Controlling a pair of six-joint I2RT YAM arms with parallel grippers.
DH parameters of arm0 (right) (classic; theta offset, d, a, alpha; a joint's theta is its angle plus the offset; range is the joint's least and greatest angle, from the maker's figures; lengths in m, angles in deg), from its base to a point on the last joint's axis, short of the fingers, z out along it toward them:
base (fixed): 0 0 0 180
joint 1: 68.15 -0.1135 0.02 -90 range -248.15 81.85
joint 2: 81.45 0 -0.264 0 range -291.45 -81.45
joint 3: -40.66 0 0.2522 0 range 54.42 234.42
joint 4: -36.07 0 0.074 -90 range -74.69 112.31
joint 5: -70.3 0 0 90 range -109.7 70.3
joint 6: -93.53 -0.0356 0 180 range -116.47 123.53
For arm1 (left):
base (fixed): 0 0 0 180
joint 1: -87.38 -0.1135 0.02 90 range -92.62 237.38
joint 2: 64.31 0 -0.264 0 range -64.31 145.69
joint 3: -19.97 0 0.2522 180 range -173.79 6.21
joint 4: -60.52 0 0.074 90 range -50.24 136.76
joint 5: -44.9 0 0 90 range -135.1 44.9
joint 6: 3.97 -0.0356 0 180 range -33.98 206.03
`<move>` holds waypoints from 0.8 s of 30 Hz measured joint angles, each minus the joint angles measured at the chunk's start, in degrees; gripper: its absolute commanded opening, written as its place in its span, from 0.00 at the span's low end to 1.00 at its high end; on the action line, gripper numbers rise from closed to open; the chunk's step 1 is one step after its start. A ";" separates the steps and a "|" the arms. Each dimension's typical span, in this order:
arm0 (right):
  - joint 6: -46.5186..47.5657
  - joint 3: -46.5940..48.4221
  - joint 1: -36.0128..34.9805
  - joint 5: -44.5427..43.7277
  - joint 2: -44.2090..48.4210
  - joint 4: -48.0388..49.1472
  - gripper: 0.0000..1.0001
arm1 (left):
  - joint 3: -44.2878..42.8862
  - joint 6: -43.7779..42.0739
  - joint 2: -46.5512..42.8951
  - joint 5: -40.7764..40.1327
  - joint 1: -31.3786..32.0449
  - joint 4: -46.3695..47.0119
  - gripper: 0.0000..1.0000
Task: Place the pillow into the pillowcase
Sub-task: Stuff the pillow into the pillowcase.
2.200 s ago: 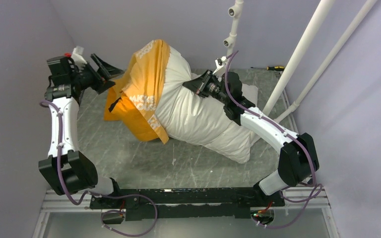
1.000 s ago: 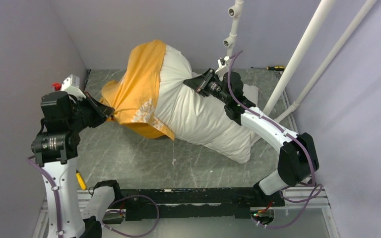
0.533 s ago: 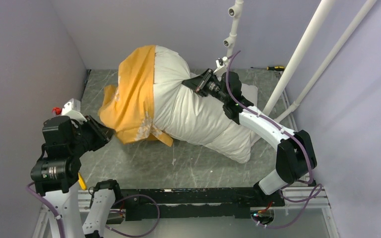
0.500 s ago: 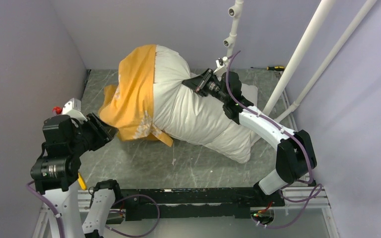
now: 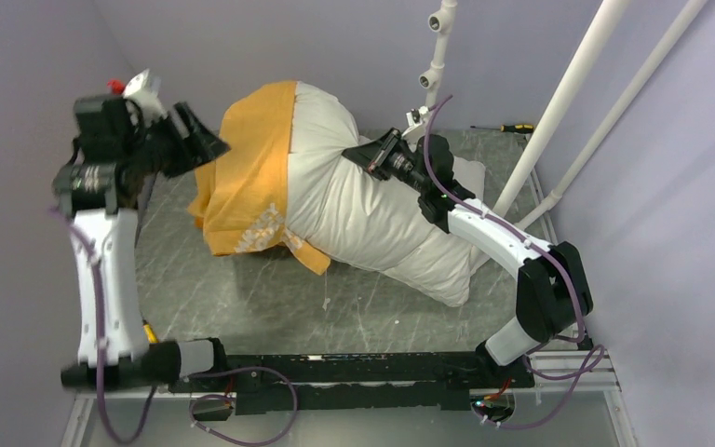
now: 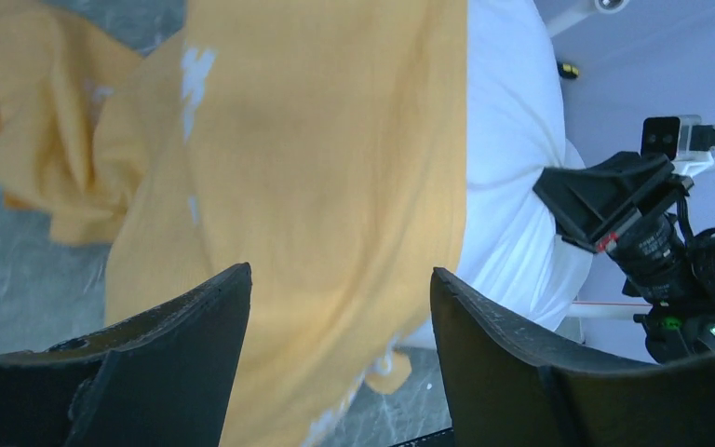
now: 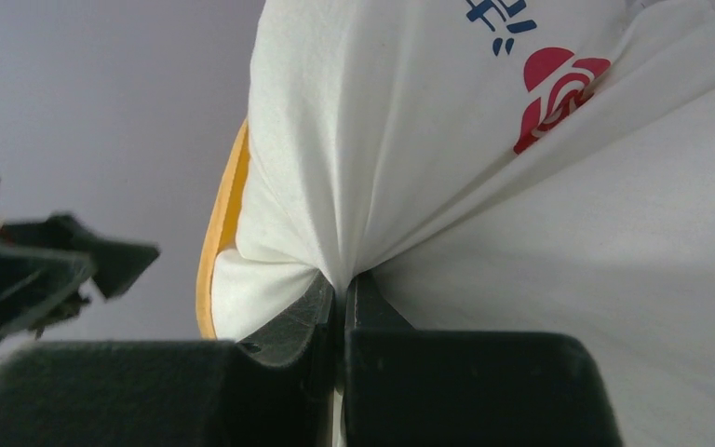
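Note:
The plump white pillow lies slanted across the table, its far left end raised. The orange-yellow pillowcase is drawn over that raised end and hangs loose to the table. My left gripper hovers high at the pillowcase's left side, open and holding nothing. In the left wrist view its black fingers stand wide apart in front of the pillowcase, with the pillow beyond. My right gripper is shut on a pinch of pillow fabric near the red logo, at the pillow's upper side.
White pipes rise at the back right. A screwdriver lies by the far wall. Purple walls close in on the left, back and right. A grey marbled table shows bare in front of the pillow.
My left gripper has opened and let go of the pillowcase, then moved from the near left to the far left. The pillowcase sagged a little. The right arm stayed put.

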 measured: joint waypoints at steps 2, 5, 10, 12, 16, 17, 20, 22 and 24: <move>-0.17 -0.04 -0.02 0.20 -0.31 0.37 0.00 | -4.79 -1.49 7.65 0.63 2.10 0.70 0.74; -0.39 -0.04 -0.02 0.63 -0.55 0.61 0.00 | -12.39 -3.96 19.32 -0.59 8.35 1.86 0.75; -0.44 -0.04 -0.02 1.46 -1.09 1.14 0.00 | -19.10 -7.72 32.54 -6.32 20.41 1.81 0.71; -0.44 -0.07 -0.02 1.38 -1.31 1.07 0.00 | -20.09 -9.18 34.60 -9.90 23.32 1.49 0.49; -0.42 -0.07 -0.02 1.40 -1.81 1.01 0.00 | -20.55 -10.71 34.84 -14.82 24.81 1.57 0.11; -0.42 -0.07 -0.02 1.46 -1.86 1.03 0.00 | -20.55 -10.62 34.60 -15.76 24.79 1.62 0.11; -0.39 -0.07 -0.04 1.57 -1.90 1.03 0.00 | -20.35 -10.38 33.48 -17.27 24.92 2.01 0.00; -0.42 -0.07 -0.04 1.79 -1.90 1.07 0.00 | -20.06 -10.25 32.20 -17.66 25.00 2.34 0.00; -0.44 -0.07 -0.04 2.23 -1.90 1.14 0.00 | -20.06 -10.23 30.80 -17.59 25.00 2.34 0.00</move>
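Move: The open left hand goes for the upper part of the pillowcase's rim, about 13 cm ahead of it, 12 cm to its right and 9 cm lower. The right hand's pinch of pillow lies roughly 10 cm ahead, 27 cm right and 9 cm below the left hand; the case's hanging corner is some 8 cm back, 19 cm right and 25 cm below the left hand. From the right hand, that rim is about 15 cm left, 3 cm ahead, level. The left fingers shut on the pillowcase's rim, pinching its upper part after the open hand swoops forward about 13 cm, right some 12 cm and down 8 or 9, turning clockwise and rolling its left side up, each near 20 degrees. It then lifts the pinched rim about 3 cm, while the right hand keeps its pinch on the pillow almost still. ##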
